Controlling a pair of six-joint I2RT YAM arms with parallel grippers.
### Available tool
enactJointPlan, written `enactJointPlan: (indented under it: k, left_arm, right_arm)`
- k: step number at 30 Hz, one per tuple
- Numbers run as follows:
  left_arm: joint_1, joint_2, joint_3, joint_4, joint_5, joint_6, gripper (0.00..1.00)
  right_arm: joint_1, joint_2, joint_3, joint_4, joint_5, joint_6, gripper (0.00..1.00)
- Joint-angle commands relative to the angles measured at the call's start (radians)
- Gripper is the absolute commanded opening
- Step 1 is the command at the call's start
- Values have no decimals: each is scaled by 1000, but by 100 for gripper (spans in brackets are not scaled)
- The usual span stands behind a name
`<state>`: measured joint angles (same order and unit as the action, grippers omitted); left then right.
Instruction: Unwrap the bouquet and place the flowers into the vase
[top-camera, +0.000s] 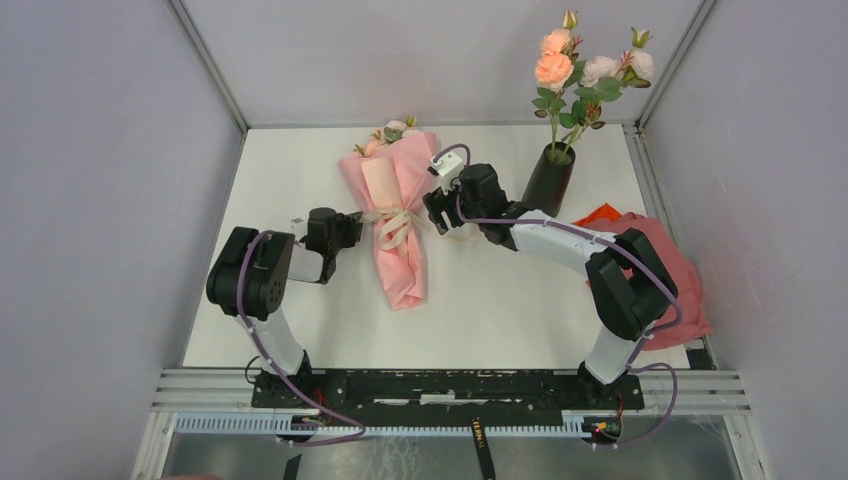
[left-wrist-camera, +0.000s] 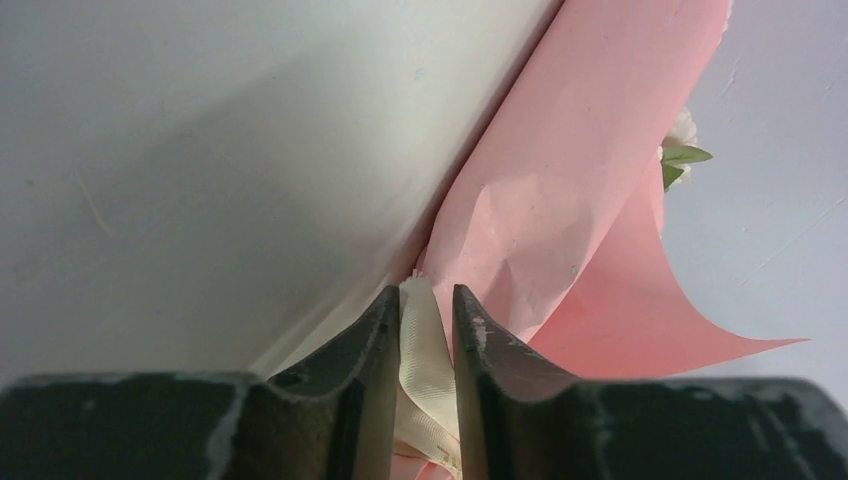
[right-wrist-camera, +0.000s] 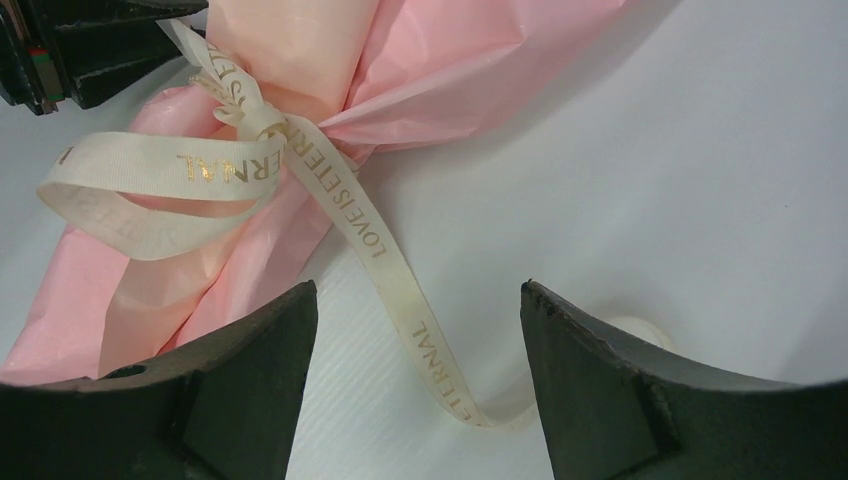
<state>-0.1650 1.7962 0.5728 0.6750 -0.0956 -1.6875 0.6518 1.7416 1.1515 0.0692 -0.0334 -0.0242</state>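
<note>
The bouquet (top-camera: 398, 215) lies on the white table, a pink paper cone with small roses (top-camera: 392, 135) at its far end. A cream ribbon (top-camera: 392, 225) is tied round its middle. My left gripper (top-camera: 358, 228) is at the bouquet's left side. In the left wrist view the left gripper (left-wrist-camera: 427, 300) has narrowed on a ribbon end (left-wrist-camera: 425, 350) beside the pink paper (left-wrist-camera: 560, 180). My right gripper (top-camera: 432, 208) stands open on the bouquet's right. The right gripper (right-wrist-camera: 418, 300) straddles the lettered ribbon tail (right-wrist-camera: 400, 290) on the table without touching it. The black vase (top-camera: 548, 180) holds several flowers (top-camera: 575, 70).
A pink-red cloth (top-camera: 665, 265) with an orange piece (top-camera: 600, 213) lies at the right edge, under the right arm. Grey walls close in the table on three sides. The left gripper's black body (right-wrist-camera: 80, 45) shows at the top left of the right wrist view.
</note>
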Motion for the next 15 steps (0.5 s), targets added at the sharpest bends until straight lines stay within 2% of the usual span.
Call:
enactJointPlan:
  k: [1, 9, 15]
  left_arm:
    - [4, -3, -13, 65, -15, 23, 29]
    - [5, 81, -2, 161, 39, 7, 4]
    - [19, 26, -9, 123, 34, 47, 2]
  right_arm:
    - [-5, -45, -7, 28, 3, -5, 80]
    - [-4, -44, -10, 27, 7, -6, 80]
    - [-5, -39, -7, 29, -2, -3, 79]
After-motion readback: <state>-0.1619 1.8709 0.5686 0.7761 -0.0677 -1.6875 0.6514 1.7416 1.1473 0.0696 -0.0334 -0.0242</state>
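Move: The left hand, rolled on its side, has the ribbon's left tail already between its part-open fingers, practically at the hand point. The knot lies about 8 cm to that hand's right, 3 cm farther out and 2 cm higher. The bow's loop is some 8 cm right and 1 cm nearer the base; the cream panel of the wrap about 12 cm ahead and 4 cm right. From the right hand, the tail is roughly 16 cm left, 2 cm ahead and 9 cm below. Pinches the tail: the left fingers close from about a third open to practically shut on the ribbon near its end, while the left hand first all but stays in place and then sinks about 1 cm towards the table beside the wrap. The wrist hardly turns, and there is no pull on the knot yet. ##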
